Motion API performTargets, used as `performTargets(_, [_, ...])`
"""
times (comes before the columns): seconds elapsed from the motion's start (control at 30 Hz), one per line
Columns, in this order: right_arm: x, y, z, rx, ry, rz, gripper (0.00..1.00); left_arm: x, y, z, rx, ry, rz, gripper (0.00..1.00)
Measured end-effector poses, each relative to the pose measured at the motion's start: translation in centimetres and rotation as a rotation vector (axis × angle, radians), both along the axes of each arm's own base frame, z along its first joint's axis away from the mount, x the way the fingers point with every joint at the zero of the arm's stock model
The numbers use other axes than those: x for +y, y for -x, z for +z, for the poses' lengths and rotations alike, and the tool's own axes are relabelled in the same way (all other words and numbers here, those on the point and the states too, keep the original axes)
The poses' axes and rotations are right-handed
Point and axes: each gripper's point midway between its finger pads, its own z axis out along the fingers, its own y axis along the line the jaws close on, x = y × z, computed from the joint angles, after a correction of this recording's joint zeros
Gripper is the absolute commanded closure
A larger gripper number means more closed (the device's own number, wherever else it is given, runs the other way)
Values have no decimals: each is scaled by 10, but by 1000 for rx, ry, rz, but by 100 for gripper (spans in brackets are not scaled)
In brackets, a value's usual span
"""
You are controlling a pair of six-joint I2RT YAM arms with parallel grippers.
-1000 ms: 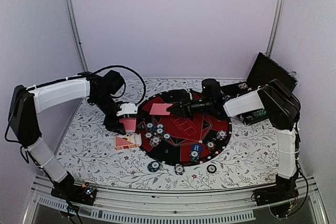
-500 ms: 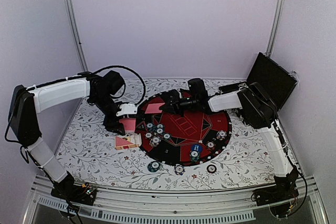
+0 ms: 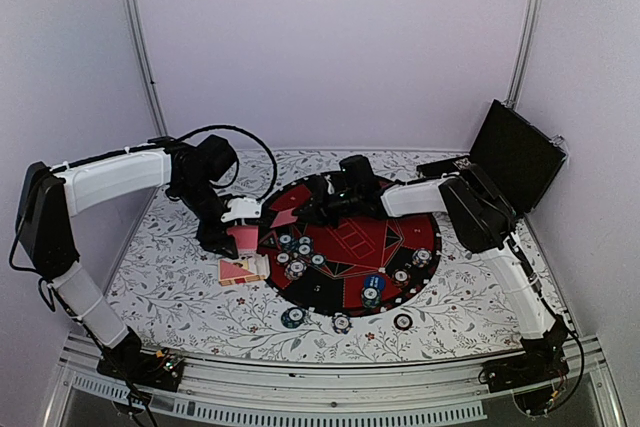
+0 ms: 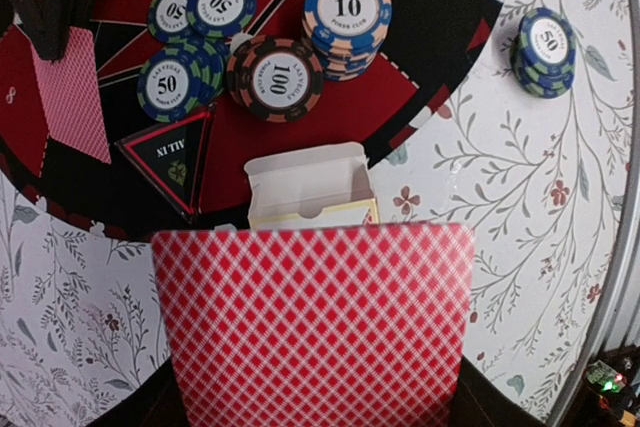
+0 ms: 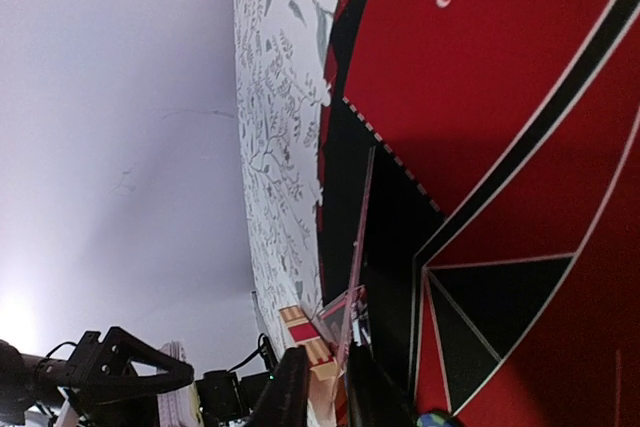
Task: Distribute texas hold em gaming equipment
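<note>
My left gripper (image 3: 240, 237) hovers at the mat's left edge, shut on a stack of red-backed playing cards (image 4: 315, 322) that fills the bottom of the left wrist view. Below it an open card box (image 4: 308, 182) lies on the cloth. My right gripper (image 3: 303, 209) reaches across to the left part of the mat (image 3: 400, 237). Seen edge-on in the right wrist view, a single card (image 5: 358, 247) stands between the jaws, which are slightly apart (image 5: 326, 349), with a gap beside it. That card (image 4: 72, 97) rests low on the mat. Poker chips (image 4: 275, 77) sit close by.
More chip stacks (image 3: 372, 287) stand on the mat, and loose chips (image 3: 342, 323) lie on the flowered cloth near the front. The black case (image 3: 515, 152) stands open at the back right. White walls close in behind and at both sides.
The right arm has stretched leftwards over the mat, carrying its card down to the mat's left part, and its jaws have parted a little. The left arm has stayed still.
</note>
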Motion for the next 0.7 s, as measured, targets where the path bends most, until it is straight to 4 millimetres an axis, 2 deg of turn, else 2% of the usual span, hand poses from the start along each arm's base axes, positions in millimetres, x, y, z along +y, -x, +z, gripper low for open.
performTargets(0.07, [-1, -3, -8, 6, 21, -14, 66, 0, 1, 0, 5, -2, 0, 69])
performTargets(0.2, [-5, -5, -22, 12, 73, -31, 57, 0, 2, 0, 7, -1, 0, 69])
performTargets(0.3, [-9, -8, -25, -14, 95, -41, 46, 0, 2, 0, 8, -2, 0, 69])
performTargets(0.4, [-16, -7, -18, -46, 127, -59, 41, 1, 2, 0, 8, -2, 1, 69])
performTargets(0.57, [-40, -3, -4, -92, 230, -110, 37, 1, 2, -1, 10, -3, 3, 69])
performTargets(0.7, [-60, 8, 21, -134, 266, -132, 28, 0, 2, -1, 12, -3, 5, 70])
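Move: Just to the left of the right hand's tips, about 3 cm over, level in the forward direction and some 4 cm below, is the spot on the mat for the held red-backed card. From that hand, the blue 50 chips stand about 6 cm back and 2 cm left, the all-in triangle about 4 cm back and 8 cm left. From the left hand, which keeps the deck, the spot is roughly 14 cm ahead, 12 cm right and 10 cm down. Lowering the card about 2.5 cm to the mat while its fingers open wide, the right hand lets go of it. It then backs off rightward by some 6 cm and rises over 4 cm, away from the card and the chips, the left-pointing fingers tipping about 15 degrees further down and swinging slightly clockwise. ##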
